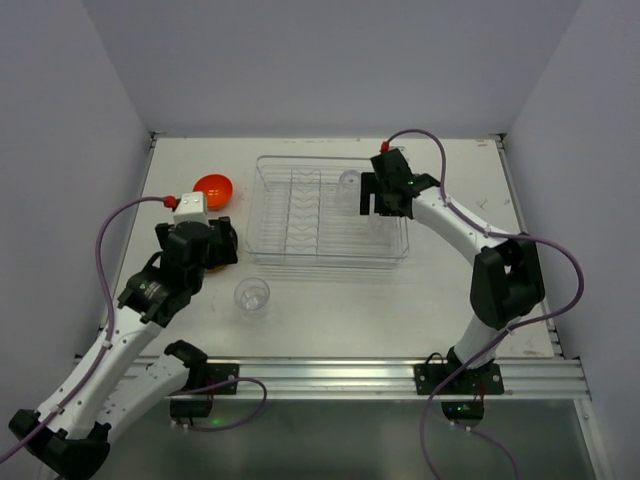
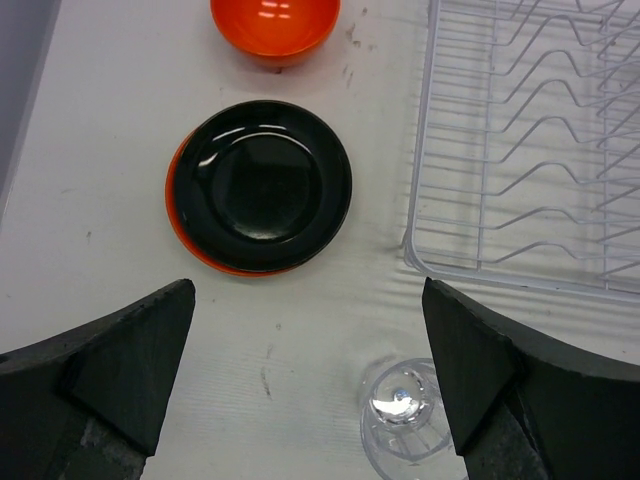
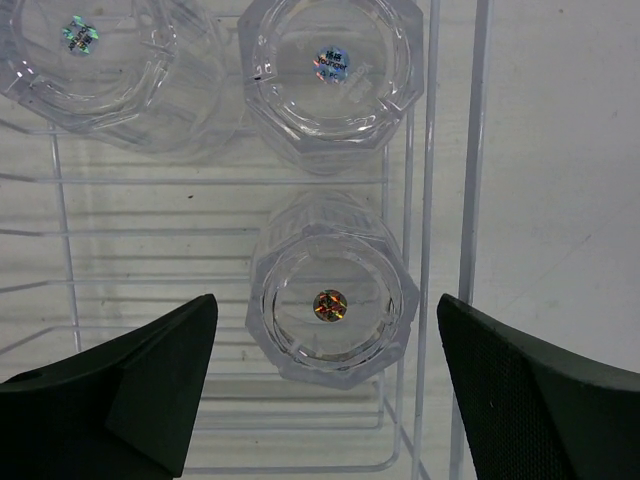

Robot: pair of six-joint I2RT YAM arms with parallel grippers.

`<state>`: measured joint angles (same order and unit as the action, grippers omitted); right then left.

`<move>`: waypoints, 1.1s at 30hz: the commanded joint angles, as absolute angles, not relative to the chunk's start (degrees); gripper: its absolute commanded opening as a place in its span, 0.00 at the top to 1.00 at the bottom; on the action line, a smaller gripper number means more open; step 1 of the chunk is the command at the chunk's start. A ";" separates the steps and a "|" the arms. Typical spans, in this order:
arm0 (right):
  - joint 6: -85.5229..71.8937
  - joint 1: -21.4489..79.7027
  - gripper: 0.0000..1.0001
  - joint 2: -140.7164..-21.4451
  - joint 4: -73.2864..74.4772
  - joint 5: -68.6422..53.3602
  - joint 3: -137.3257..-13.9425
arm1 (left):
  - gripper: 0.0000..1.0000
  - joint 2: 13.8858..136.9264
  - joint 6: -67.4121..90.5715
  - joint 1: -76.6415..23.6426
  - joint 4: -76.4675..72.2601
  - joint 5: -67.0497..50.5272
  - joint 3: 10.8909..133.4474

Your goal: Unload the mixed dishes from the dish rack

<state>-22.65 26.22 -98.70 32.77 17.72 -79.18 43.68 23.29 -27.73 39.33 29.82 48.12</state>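
The clear dish rack (image 1: pixel 300 215) lies mid-table. In the right wrist view three clear ribbed tumblers stand upside down in its corner: one (image 3: pixel 332 305) between my fingers and two behind it (image 3: pixel 335 70) (image 3: pixel 95 60). My right gripper (image 3: pixel 325 310) is open around the nearest one, with gaps on both sides. A black plate (image 2: pixel 262 185) is stacked on a red-orange plate (image 2: pixel 185 240) on the table, left of the rack. The orange bowl (image 2: pixel 275 25) sits beyond them. Another tumbler (image 2: pixel 400 420) stands on the table by my right finger. My left gripper (image 2: pixel 308 300) is open and empty, above the table.
The rack's rim (image 2: pixel 415 250) lies just right of the plate stack, and its slotted dividers (image 2: pixel 530 130) hold nothing in the left wrist view. White walls close in the table at the back and both sides. The table's metal front rail (image 1: pixel 330 375) runs between the arm bases.
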 commanded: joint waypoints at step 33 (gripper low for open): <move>-24.70 25.75 0.93 -88.78 24.97 10.56 -74.71 | 0.00 40.34 21.71 -27.86 34.45 26.02 47.28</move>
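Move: Between the right hand's open fingers, about 1 cm ahead of the hand point and some 6 cm below it, is the middle of the upturned front glass in the rack. A second glass stands about 8 cm beyond that front glass, a third about 8 cm beyond and 8 cm left of it, and the rack's right rim runs some 5 cm to its right. From the left hand the front glass lies about 16 cm ahead, 38 cm right and 14 cm lower. Sinking about 3 cm over the front glass and easing 1 cm forward, the right hand closes its fingers partway until their pads pinch the sides at its upturned base. Then, keeping that grip, it turns back up, rising about 3.5 cm and drawing back a little over 1 cm, with almost no turn of the wrist. ##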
